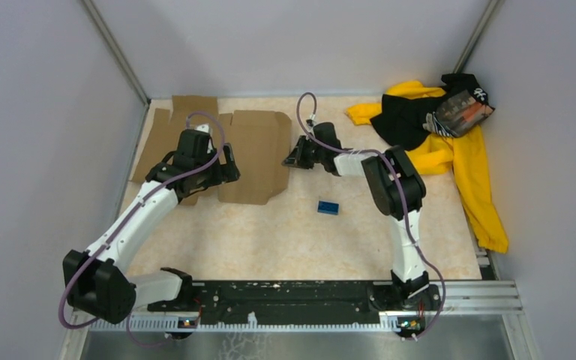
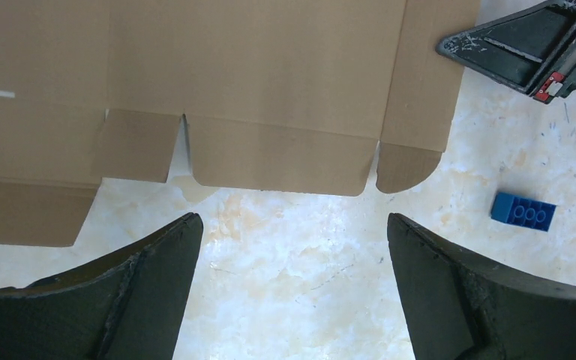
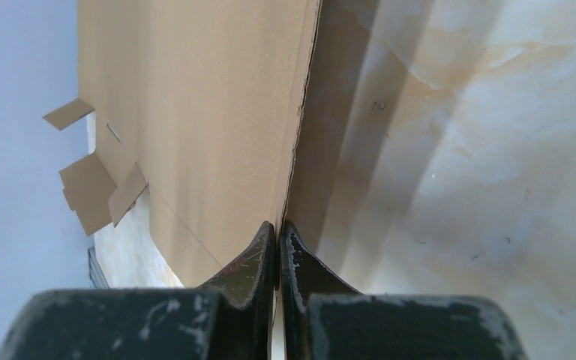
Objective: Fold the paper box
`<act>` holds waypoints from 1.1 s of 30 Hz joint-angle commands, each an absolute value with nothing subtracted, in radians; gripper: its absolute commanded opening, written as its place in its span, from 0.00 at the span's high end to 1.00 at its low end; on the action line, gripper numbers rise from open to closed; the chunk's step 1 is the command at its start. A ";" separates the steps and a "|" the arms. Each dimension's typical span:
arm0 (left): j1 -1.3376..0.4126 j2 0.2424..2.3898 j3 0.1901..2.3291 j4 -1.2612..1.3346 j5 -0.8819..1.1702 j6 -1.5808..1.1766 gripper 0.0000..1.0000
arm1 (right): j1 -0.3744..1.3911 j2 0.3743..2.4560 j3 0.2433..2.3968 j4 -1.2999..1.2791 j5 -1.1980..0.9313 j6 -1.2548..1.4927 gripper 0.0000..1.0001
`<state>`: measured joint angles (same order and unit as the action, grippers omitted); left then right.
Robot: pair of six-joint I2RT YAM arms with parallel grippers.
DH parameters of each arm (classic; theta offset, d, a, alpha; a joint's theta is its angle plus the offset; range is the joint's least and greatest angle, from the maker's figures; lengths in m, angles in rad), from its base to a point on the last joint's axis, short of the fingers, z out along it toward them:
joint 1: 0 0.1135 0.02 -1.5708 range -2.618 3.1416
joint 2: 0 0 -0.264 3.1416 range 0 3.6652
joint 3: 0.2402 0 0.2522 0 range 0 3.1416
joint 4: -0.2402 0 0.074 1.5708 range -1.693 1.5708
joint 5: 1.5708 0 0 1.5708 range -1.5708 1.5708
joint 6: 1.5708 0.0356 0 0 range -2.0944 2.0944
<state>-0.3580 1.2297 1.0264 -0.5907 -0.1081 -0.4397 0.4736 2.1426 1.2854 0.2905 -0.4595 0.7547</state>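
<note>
The paper box [image 1: 255, 150] lies as a flat brown flapped sheet at the back left of the table. My right gripper [image 1: 294, 159] sits at its right edge. In the right wrist view the gripper [image 3: 279, 225] is shut on the thin edge of the paper box [image 3: 195, 112], which runs between the two fingers. My left gripper [image 1: 219, 171] hovers over the sheet's near edge. Seen from the left wrist, that gripper [image 2: 292, 221] is open over bare table, just short of the near flaps of the paper box [image 2: 270, 75], touching nothing.
A small blue block [image 1: 328, 207] lies on the table to the right of the sheet, also seen as the blue block [image 2: 523, 211] in the left wrist view. A yellow-and-black cloth pile [image 1: 450, 142] fills the back right corner. Grey walls close in the left, back and right.
</note>
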 commanded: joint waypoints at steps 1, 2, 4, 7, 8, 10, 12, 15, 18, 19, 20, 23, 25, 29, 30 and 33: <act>-0.361 1.180 1.018 -0.562 -0.049 -0.429 0.02 | 0.485 1.949 1.359 0.094 -0.397 0.577 1.00; -0.361 1.172 1.016 -0.558 -0.040 -0.421 0.02 | 0.483 1.898 1.366 0.026 -0.382 0.532 1.00; -0.362 1.156 1.015 -0.551 -0.028 -0.409 0.02 | 0.480 1.789 1.380 -0.141 -0.347 0.444 1.00; -0.362 1.121 1.010 -0.542 -0.008 -0.408 0.02 | 0.475 1.650 1.403 -0.359 -0.263 0.305 1.00; -0.362 1.103 1.009 -0.546 -0.005 -0.415 0.02 | 0.472 1.612 1.414 -0.417 -0.241 0.272 1.00; -0.361 1.057 0.999 -0.551 -0.005 -0.430 0.02 | 0.460 1.561 1.444 -0.508 -0.227 0.220 1.00; -0.362 1.000 0.977 -0.548 -0.005 -0.443 0.02 | 0.458 1.532 1.487 -0.596 -0.202 0.153 1.00; -0.361 0.929 0.963 -0.565 -0.014 -0.444 0.02 | 0.457 1.520 1.544 -0.737 -0.133 0.056 1.00; -0.362 0.901 0.991 -0.614 -0.037 -0.424 0.02 | 0.457 1.519 1.563 -0.777 -0.065 -0.011 1.00; -0.362 0.899 1.006 -0.637 -0.048 -0.417 0.02 | 0.457 1.522 1.561 -0.772 -0.047 -0.038 1.00; -0.361 0.900 1.024 -0.654 -0.056 -0.410 0.02 | 0.458 1.527 1.559 -0.766 -0.029 -0.058 1.00; -0.362 0.911 1.071 -0.696 -0.093 -0.396 0.02 | 0.460 1.566 1.581 -0.743 -0.004 -0.132 1.00; -0.361 0.918 1.100 -0.711 -0.119 -0.392 0.02 | 0.470 1.612 1.624 -0.747 0.059 -0.190 1.00; -0.361 0.932 1.123 -0.720 -0.174 -0.377 0.02 | 0.500 1.670 1.665 -0.660 0.092 -0.297 1.00; -0.362 0.937 1.123 -0.720 -0.188 -0.374 0.02 | 0.509 1.677 1.660 -0.627 0.093 -0.331 1.00; -0.362 0.958 1.106 -0.698 -0.236 -0.358 0.02 | 0.526 1.699 1.633 -0.502 0.129 -0.426 1.00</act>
<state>-0.3580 0.9329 1.0985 -0.6930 -0.1532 -0.3908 0.4923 1.6943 1.6039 -0.6956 0.0608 -0.2562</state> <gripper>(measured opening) 0.987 0.009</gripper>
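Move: The paper box's right edge is already pinched between the right fingers, with the flat box's middle about 20 cm to that hand's left and 3 cm farther out. The blue brick lies some 12 cm to its right and 12 cm back, a little below; the black cloth is about 34 cm right and 11 cm ahead. From the left hand, that pinched edge lies roughly 11 cm ahead, 21 cm to the right and 12 cm below. The paper box's right edge, still held in the shut right fingers, is lifted and drawn some 15 cm to the right, away from where the box lay, rising over 20 cm before sinking part-way. The right hand first eases back, then forward, turning about 60 degrees until its fingers point mostly down. The left hand, wide open and empty, rises about 10 cm, easing back and tipping up. ##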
